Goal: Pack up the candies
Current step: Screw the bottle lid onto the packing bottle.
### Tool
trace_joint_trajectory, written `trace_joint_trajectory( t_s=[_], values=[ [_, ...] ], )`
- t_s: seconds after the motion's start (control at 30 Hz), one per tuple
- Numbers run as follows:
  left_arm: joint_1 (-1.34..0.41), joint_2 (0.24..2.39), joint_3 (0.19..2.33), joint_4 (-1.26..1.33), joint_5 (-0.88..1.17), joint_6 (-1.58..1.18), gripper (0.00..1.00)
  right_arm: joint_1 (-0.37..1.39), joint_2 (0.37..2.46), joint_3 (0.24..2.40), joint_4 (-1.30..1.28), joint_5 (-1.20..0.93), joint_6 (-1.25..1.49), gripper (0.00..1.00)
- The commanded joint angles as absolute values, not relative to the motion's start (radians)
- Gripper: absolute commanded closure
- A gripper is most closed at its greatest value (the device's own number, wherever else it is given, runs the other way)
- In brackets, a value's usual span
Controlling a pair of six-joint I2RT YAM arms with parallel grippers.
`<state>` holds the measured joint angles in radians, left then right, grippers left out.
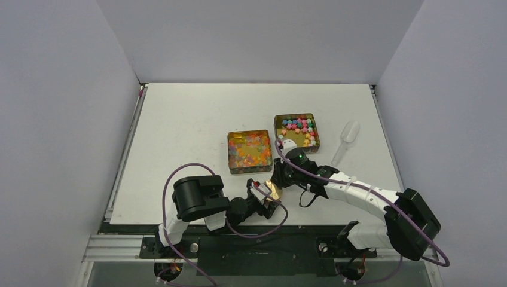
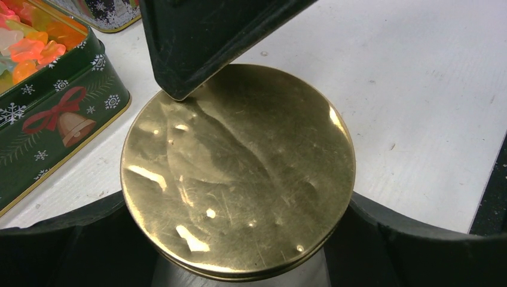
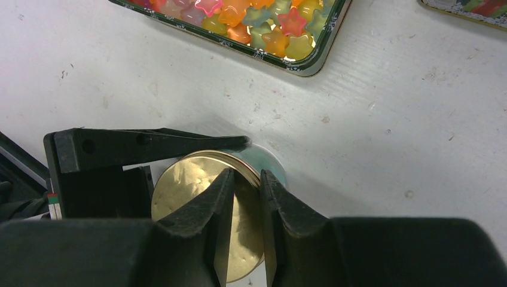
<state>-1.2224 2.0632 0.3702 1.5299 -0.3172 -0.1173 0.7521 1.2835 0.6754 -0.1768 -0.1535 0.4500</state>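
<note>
The candies lie in two open tins: glossy orange and red ones (image 1: 248, 149) and opaque blue, pink, green and yellow ones (image 1: 299, 127). Near the table's front edge my left gripper (image 1: 267, 200) is shut on a small clear jar (image 3: 270, 162), its fingers (image 2: 60, 233) on either side under the gold lid (image 2: 239, 173). My right gripper (image 3: 246, 179) comes from above. Its jaws are drawn to a narrow gap over the lid's far rim, one finger (image 3: 203, 209) on the lid, the other outside it. The jar's contents are hidden.
The green Christmas tin (image 2: 60, 119) of glossy candies stands behind the jar, a little to the left. The second tin (image 1: 317, 134) is behind and to the right. A clear plastic scoop (image 1: 347, 139) lies to the right of that tin. Grey walls enclose the white table (image 1: 191, 119).
</note>
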Motion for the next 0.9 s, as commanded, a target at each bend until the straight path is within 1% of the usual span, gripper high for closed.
trace_joint_trajectory(
  t_s=[0.0, 0.23, 0.5, 0.63, 0.87],
  values=[
    [-1.226, 2.127, 0.351, 1.648, -0.293, -0.138, 0.69, 0.759, 1.248, 0.605, -0.207, -0.197, 0.452, 0.82],
    [-1.226, 2.128, 0.351, 1.649, -0.297, -0.138, 0.69, 0.782, 1.18, 0.528, -0.211, -0.199, 0.479, 0.83],
    [-1.224, 2.127, 0.35, 1.649, -0.308, -0.137, 0.68, 0.87, 1.097, 0.443, -0.22, -0.164, 0.552, 0.82],
    [-1.224, 2.127, 0.35, 1.648, -0.308, -0.138, 0.68, 0.92, 1.019, 0.414, -0.246, -0.124, 0.605, 0.81],
    [-1.224, 2.125, 0.35, 1.648, -0.307, -0.138, 0.67, 0.946, 0.853, 0.4, -0.324, -0.066, 0.683, 0.8]
  ],
)
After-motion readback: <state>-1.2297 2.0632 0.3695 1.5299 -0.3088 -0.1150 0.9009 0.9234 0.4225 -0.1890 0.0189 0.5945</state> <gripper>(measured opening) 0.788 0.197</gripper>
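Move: The gold bottle lid's middle lies about 3 cm back, 1 cm left and 1 cm below the right fingertips, which are already on its forward edge. The orange-candy tin is some 9 cm ahead of that hand and 8 cm left, the star-candy tin about 15 cm ahead and 7 cm right, both roughly 5 cm lower. The left hand already grips the bottle, the lid sitting squarely about 3 cm above its hand point. The nearly shut tips of the right hand stay on the lid and drag round its edge clockwise, from the forward side to the right-hand side. They start slowly and end faster, about 5 cm back and 3 cm right at almost level height, with the wrist tilting only slightly. The left fingers keep their hold on the bottle as a brace. ##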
